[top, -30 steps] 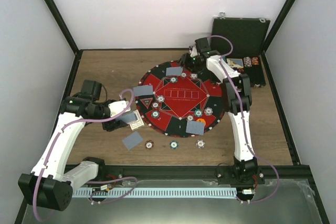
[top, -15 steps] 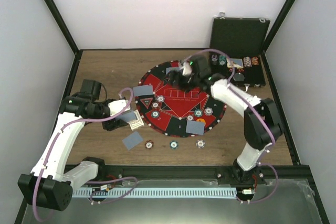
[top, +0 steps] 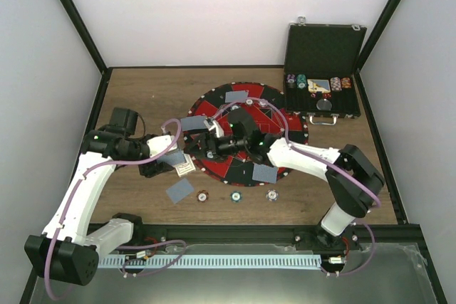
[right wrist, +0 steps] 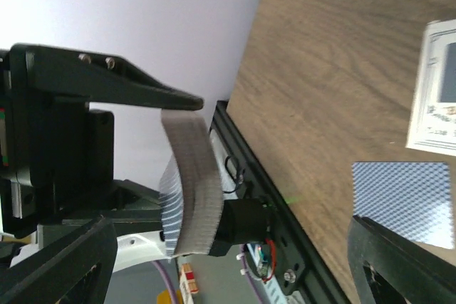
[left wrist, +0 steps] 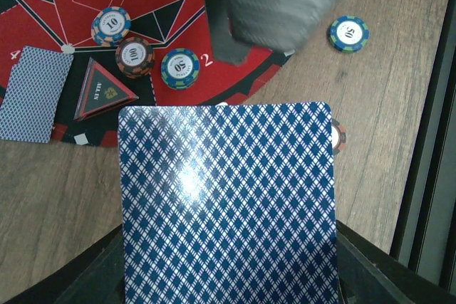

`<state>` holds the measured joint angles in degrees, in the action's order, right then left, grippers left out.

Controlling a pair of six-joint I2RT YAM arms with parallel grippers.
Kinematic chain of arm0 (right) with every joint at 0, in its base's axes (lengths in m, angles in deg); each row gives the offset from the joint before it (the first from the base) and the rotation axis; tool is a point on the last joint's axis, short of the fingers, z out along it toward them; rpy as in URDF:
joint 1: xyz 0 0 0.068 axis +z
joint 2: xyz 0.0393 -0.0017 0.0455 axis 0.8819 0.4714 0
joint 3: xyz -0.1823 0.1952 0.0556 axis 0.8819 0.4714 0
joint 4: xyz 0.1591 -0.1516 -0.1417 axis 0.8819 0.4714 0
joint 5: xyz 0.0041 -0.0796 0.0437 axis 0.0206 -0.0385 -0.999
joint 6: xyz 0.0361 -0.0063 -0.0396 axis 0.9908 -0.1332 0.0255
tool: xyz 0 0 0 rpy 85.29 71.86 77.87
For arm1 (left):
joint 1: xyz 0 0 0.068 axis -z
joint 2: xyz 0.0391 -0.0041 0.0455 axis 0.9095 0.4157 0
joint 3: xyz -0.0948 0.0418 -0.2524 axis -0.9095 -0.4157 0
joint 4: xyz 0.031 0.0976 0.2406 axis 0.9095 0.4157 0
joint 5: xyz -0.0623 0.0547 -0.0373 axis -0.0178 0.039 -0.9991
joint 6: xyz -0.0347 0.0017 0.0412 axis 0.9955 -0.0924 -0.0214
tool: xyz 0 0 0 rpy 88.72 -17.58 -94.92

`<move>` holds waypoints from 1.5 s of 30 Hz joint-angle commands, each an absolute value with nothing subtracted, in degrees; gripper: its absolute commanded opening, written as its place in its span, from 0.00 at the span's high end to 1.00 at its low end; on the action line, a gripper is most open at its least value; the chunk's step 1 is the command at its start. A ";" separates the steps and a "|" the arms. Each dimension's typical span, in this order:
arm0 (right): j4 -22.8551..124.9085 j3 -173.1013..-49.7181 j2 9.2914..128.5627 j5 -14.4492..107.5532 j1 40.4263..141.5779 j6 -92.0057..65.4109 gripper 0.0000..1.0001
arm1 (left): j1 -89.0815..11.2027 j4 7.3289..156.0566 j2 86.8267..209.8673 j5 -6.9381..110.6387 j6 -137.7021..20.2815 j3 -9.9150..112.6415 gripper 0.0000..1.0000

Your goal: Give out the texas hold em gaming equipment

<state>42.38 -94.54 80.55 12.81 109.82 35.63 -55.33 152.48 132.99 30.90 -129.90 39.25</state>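
My left gripper (top: 173, 161) (left wrist: 228, 282) is shut on a deck of blue-backed playing cards (left wrist: 226, 204) at the mat's left edge. In the right wrist view the deck (right wrist: 191, 183) shows edge-on. My right gripper (top: 202, 144) (right wrist: 228, 265) stands open right beside that deck, with nothing between its fingers. On the red-and-black mat (top: 288, 123) lie single cards (top: 236, 95) (top: 194, 123) (top: 264, 173), striped chips (left wrist: 111, 25) (left wrist: 135, 56) (left wrist: 180, 68) and the black triangular marker (left wrist: 103, 92). Another card (top: 179, 190) lies on the wood.
Three chips (top: 203, 195) (top: 236, 196) (top: 271, 194) lie in a row on the wood before the mat. A white face-up card (top: 185, 166) lies under the left gripper. The open black case (top: 324, 69) with chip stacks stands at the back right.
My right arm swung from the mat's far side near the case across to the left gripper's deck, and its jaws opened. The left arm stayed still.
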 commanded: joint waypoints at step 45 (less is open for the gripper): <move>30.32 -96.17 86.72 8.41 109.45 42.35 0.78 | -55.33 153.32 131.74 30.58 -131.60 40.26 0.96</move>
<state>28.21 -97.25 89.49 6.25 110.32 42.69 -55.26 152.70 132.84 32.52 -130.52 39.25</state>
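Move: The card deck, held in the left hand's fingers, has its middle about 8 cm to the right hand's left, 2 cm back and 3 cm lower; it sits practically at the left hand's own point. Down on the table, roughly 18 cm below the right hand, the white-bordered card lies about 4 cm left and 1 cm ahead, a loose face-down card some 6 cm left and 8 cm back, and the red chip 9 cm back and 1 cm right. The deck's top card is met by the right hand, which reaches about 7 cm left with open fingers, sinking some 2.5 cm and easing slightly back. It then reverses, drawing the card roughly 4 cm to the right while rising about 2.5 cm and edging forward, the fingers closing over it most of the way. The left hand keeps its steady hold on the deck. ##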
